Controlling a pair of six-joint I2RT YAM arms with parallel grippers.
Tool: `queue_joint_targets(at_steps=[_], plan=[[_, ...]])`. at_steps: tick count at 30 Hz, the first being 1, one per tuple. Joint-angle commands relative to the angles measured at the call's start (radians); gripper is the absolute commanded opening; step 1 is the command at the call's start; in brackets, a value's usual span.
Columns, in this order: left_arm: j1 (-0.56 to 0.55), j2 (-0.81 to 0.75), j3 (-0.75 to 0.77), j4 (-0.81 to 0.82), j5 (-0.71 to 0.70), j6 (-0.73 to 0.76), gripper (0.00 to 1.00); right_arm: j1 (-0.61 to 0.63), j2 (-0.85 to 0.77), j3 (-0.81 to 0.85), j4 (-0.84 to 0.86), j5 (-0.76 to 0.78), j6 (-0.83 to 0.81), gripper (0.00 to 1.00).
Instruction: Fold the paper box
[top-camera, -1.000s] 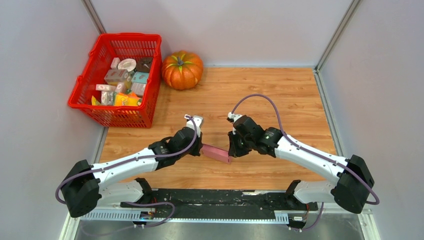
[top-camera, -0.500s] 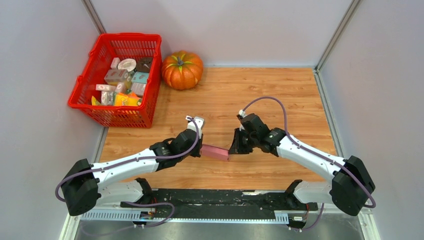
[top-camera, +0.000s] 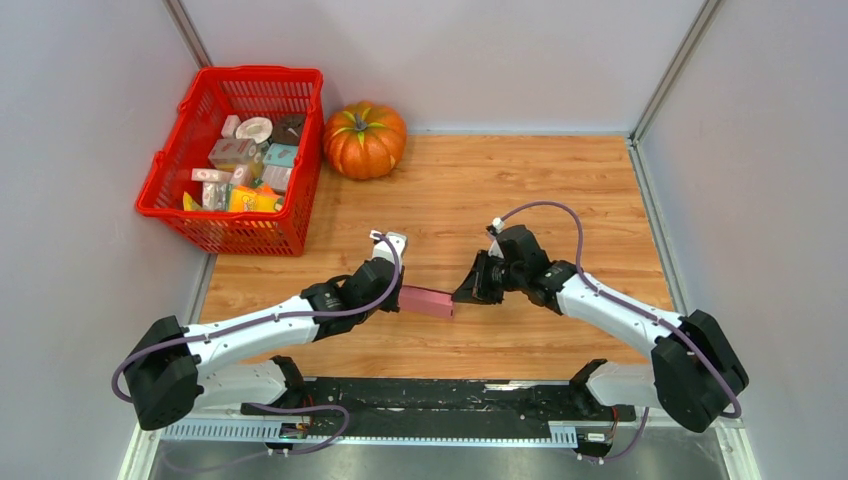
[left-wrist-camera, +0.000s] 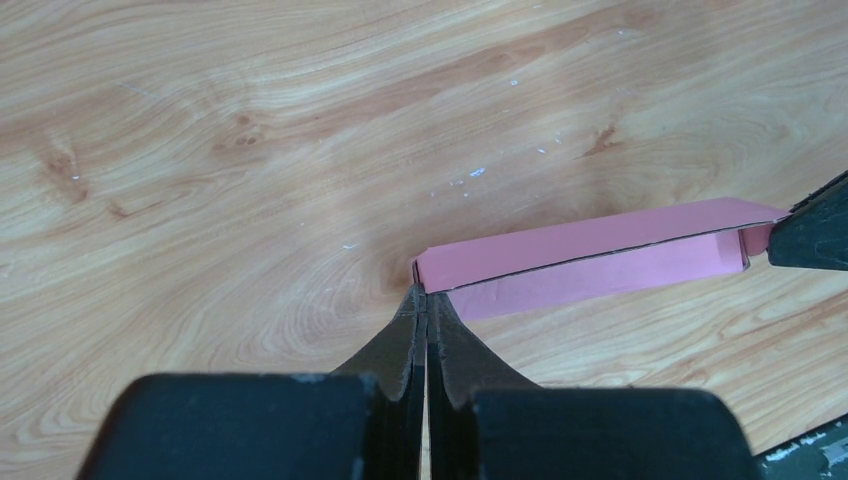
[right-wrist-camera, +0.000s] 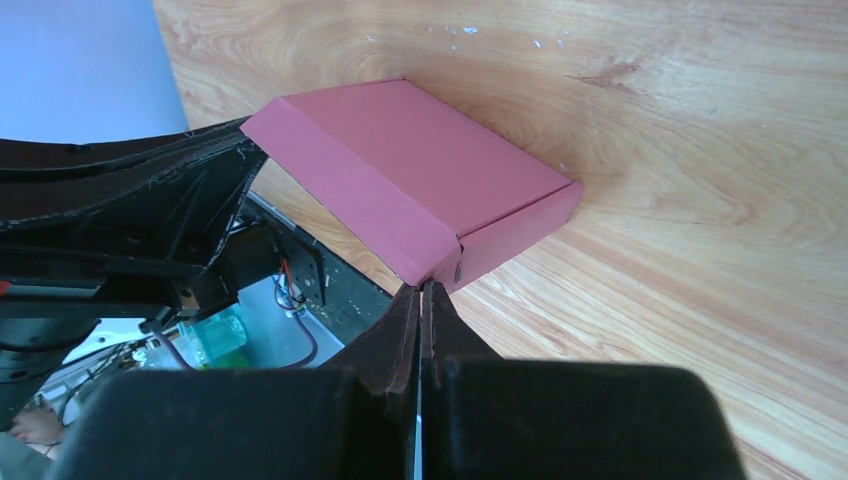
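Observation:
The paper box (top-camera: 428, 300) is a small pink folded box, open along one side, lying between my two grippers near the table's front middle. My left gripper (top-camera: 398, 297) is shut, with its tips touching the box's left end. In the left wrist view the box (left-wrist-camera: 590, 250) stretches away to the right from the closed tips (left-wrist-camera: 422, 300). My right gripper (top-camera: 458, 297) is shut too, its tips against the box's right far corner. The right wrist view has the box's lid and side (right-wrist-camera: 430, 165) just beyond the shut gripper (right-wrist-camera: 425, 290). The left jaws pinch the box's card edge.
A red basket (top-camera: 250, 72) full of small packaged goods stands at the back left, with an orange pumpkin (top-camera: 364, 140) beside it. Grey walls close in the wooden table on three sides. The black rail (top-camera: 430, 395) with the arm bases runs along the near edge.
The right arm's wrist has swung out to the right and its jaws have closed fully. The box has turned slightly and shifted a little left. The left gripper has hardly moved.

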Motion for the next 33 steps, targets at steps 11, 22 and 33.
queue_joint_targets(at_steps=[11,22,33], plan=[[-0.027,0.018,0.022,-0.002,0.094,-0.011,0.00,-0.025,0.062,-0.031,0.336,-0.147,0.171,0.00],[-0.027,0.008,0.023,-0.028,0.065,-0.009,0.00,-0.028,0.009,0.111,-0.101,0.022,-0.192,0.21],[-0.027,0.017,0.028,-0.028,0.065,-0.012,0.00,-0.013,0.029,0.205,-0.238,0.102,-0.298,0.29]])
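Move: The paper box spans the gap between the hands. Its middle lies about 5 cm to the left hand's right, roughly level fore and aft and some 2 cm lower. From the shut right fingertips, the box's middle is about 5 cm left and 2 cm down, and the side tab at its right end is right at the tips, 1 cm left and 1 cm down. The pumpkin stands 31 cm ahead of the right hand and 17 cm to its left. Still touching the box's right-end corner by the side tab, the shut right fingertips push on about 2 cm forward and left, while the left hand, keeping its hold on the other end, goes barely 1 cm left. The right hand then comes free, swinging back right almost 3 cm and rising 1 cm, its wrist turning back some 20 degrees as the fingers open about a third; the left hand comes back right. ##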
